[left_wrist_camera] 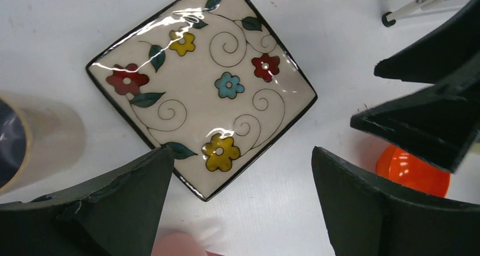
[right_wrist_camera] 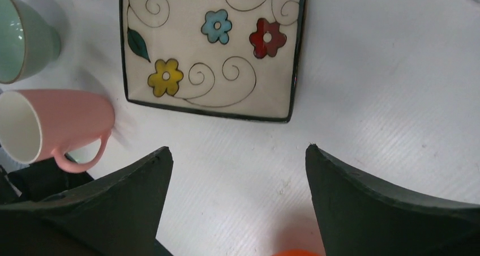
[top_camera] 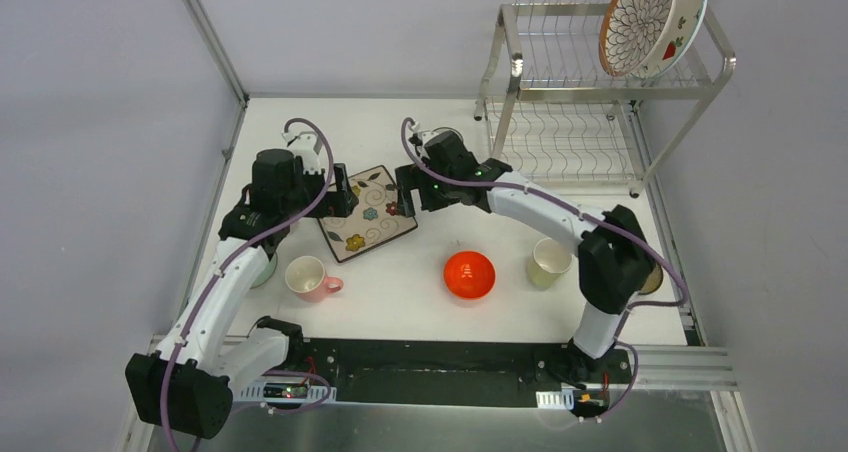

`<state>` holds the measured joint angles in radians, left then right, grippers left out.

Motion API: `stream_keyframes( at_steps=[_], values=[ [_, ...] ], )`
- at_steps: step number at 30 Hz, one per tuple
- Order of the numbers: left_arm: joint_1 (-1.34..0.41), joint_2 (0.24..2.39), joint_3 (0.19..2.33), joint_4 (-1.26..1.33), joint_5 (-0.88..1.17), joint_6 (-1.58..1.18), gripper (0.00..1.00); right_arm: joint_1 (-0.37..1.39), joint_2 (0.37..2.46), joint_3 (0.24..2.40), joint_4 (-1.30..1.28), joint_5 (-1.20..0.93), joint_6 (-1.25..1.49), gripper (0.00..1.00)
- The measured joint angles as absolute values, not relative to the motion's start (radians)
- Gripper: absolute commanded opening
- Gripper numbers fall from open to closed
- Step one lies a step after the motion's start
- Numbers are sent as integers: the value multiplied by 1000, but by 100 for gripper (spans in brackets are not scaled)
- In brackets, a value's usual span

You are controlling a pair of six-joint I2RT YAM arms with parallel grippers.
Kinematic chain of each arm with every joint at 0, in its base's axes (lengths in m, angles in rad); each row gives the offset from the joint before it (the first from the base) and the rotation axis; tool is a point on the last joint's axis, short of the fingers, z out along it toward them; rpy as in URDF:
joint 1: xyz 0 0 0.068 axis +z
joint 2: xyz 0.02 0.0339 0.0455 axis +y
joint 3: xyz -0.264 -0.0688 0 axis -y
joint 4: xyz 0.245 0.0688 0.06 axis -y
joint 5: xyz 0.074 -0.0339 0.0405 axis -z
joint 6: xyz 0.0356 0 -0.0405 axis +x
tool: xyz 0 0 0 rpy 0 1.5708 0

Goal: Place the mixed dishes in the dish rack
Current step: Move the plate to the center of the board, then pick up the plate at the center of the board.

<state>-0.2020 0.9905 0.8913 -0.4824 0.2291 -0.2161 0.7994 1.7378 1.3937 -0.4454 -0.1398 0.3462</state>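
Observation:
The floral plate [top_camera: 368, 214] lies flat on the table between my two grippers. My left gripper [top_camera: 341, 194] hangs open over its left edge; in the left wrist view its open jaws [left_wrist_camera: 240, 160] straddle the plate's near corner [left_wrist_camera: 204, 97]. At the plate's right edge is my right gripper [top_camera: 405, 197], also open [right_wrist_camera: 238, 149] and empty, with the plate [right_wrist_camera: 212, 52] just beyond its fingertips. The dish rack [top_camera: 520, 92] stands at the far right. A brown-petal plate [top_camera: 637, 22] and a strawberry plate [top_camera: 688, 12] lean on its upper shelf.
A pink cup [top_camera: 310, 278] stands upright near the plate. The red-orange bowl [top_camera: 469, 274] and yellow cup [top_camera: 548, 262] sit in front. A pale green bowl [right_wrist_camera: 22, 41] and a pale cup [left_wrist_camera: 39, 137] are under the left arm.

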Motion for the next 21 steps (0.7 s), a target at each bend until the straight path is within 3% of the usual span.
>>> stream_keyframes(
  at_steps=[4, 12, 21],
  values=[
    [-203, 936, 880, -516, 173, -208, 95, 792, 1867, 1491, -445, -167, 300, 66],
    [-237, 882, 878, -539, 85, -189, 93, 717, 2101, 1661, -462, -263, 287, 62],
    [-256, 878, 878, -558, 39, -173, 90, 653, 2226, 1758, -468, -367, 300, 59]
  ],
)
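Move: The flowered square plate's middle lies about 5 cm ahead of the right hand, 11 cm to its left and 14 cm below. Also from the right hand, on the table, the orange-red bowl is some 11 cm back and 11 cm right, the white mug about 18 cm ahead and 6 cm right, and the pink mug 12 cm back and 21 cm left. From the left hand, the plate is about 5 cm ahead, 4 cm right and 19 cm below. No touch on the plate can be made out as the right hand heads for its right edge, sinking about 9 cm while reaching as far forward, with a small early drift left. Its fingers close from nearly wide open to a bit over half and tip some 10 degrees steeper, coming to straddle the edge from above. The left hand, open and empty, eases about 3 cm left and back, off the plate. ##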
